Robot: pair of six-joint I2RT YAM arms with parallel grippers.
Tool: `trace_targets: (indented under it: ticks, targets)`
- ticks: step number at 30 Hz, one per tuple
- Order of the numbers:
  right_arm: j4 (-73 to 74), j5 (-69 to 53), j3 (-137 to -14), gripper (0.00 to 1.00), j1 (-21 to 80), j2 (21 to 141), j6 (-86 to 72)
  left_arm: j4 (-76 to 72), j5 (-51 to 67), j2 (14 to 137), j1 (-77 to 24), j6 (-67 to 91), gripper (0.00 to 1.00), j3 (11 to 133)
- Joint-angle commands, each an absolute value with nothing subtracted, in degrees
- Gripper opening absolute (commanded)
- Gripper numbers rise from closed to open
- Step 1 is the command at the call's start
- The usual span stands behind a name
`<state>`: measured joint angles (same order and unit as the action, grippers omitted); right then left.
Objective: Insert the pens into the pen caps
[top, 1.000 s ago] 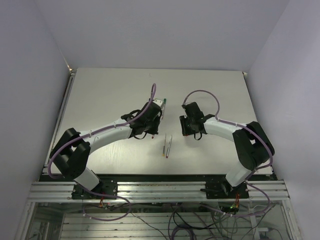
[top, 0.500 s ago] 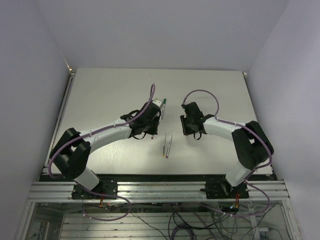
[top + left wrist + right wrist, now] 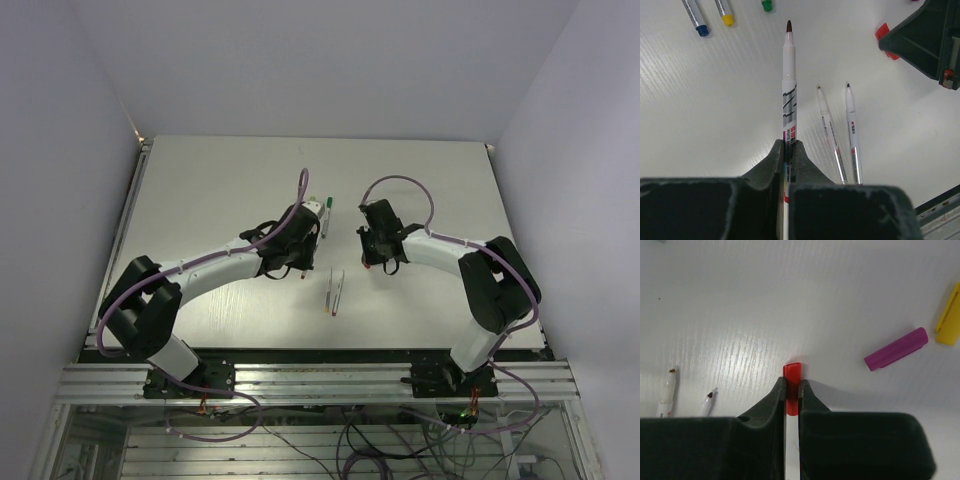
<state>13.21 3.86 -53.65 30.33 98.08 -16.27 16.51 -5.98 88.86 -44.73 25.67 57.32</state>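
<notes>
In the left wrist view my left gripper (image 3: 789, 146) is shut on a white pen (image 3: 789, 90), whose bare dark tip points away from me above the table. Two uncapped pens (image 3: 840, 130) lie side by side just to its right, also seen in the top view as a pair of pens (image 3: 335, 290). My right gripper (image 3: 792, 389) is shut on a red pen cap (image 3: 792, 371) that rests on the table. From the left wrist that red cap (image 3: 883, 33) shows beside the right gripper's dark fingers (image 3: 922, 40).
A purple cap (image 3: 896, 348) and a yellow cap (image 3: 950, 315) lie to the right of the right gripper. Three capped pens, blue (image 3: 701, 30), yellow (image 3: 727, 19) and green (image 3: 767, 5), lie beyond the held pen. The white table (image 3: 200, 200) has raised rails on its edges.
The right gripper has shifted a little to the left and its jaws have closed on the red cap. The left arm with its pen has barely moved.
</notes>
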Motion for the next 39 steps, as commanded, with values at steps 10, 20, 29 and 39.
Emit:
trace_targets:
  ticks: [10, 20, 29, 39]
  targets:
    - [6.9, 10.9, -62.5, 0.0, 30.4, 88.8, -19.1, 5.7, -1.2, 87.4, -44.4, 24.4, 0.07, 60.9]
    - [-10.5, 9.2, -54.2, 0.0, 25.1, 76.2, -28.1, -9.1, 1.2, 87.8, -48.8, 21.8, 0.07, 60.9]
    - [-24.0, 9.4, -44.9, 0.0, 24.0, 65.9, -32.1, -27.8, 2.2, 86.3, -51.0, 22.0, 0.07, 55.8]
    - [-28.6, 9.0, -41.6, 0.0, 23.9, 61.9, -34.6, -29.9, 2.9, 87.3, -51.4, 22.5, 0.07, 56.1]
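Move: The right fingers are already shut on the red cap at the table; the tip of the red pen in the left hand is roughly 6 cm ahead, 11 cm to their left and 12 cm up. The purple cap lies about 5 cm ahead and 5 cm right of the red cap, the yellow cap 7 and 7. From the left hand, the red cap is about 15 cm right, 1 cm back and 8 cm below, and the capped green pen 12 cm ahead, 3 cm right. Still pinching the red cap, the right fingers lift it off the table and climb fast, almost 30 cm, swinging forward some 8 cm before easing partly back and slightly right, while the hand tips up and rolls strongly. The left keeps its grip on the pen, rising about 14 cm and going 12 cm right, tilting up so that the pen tip nears the cap. ##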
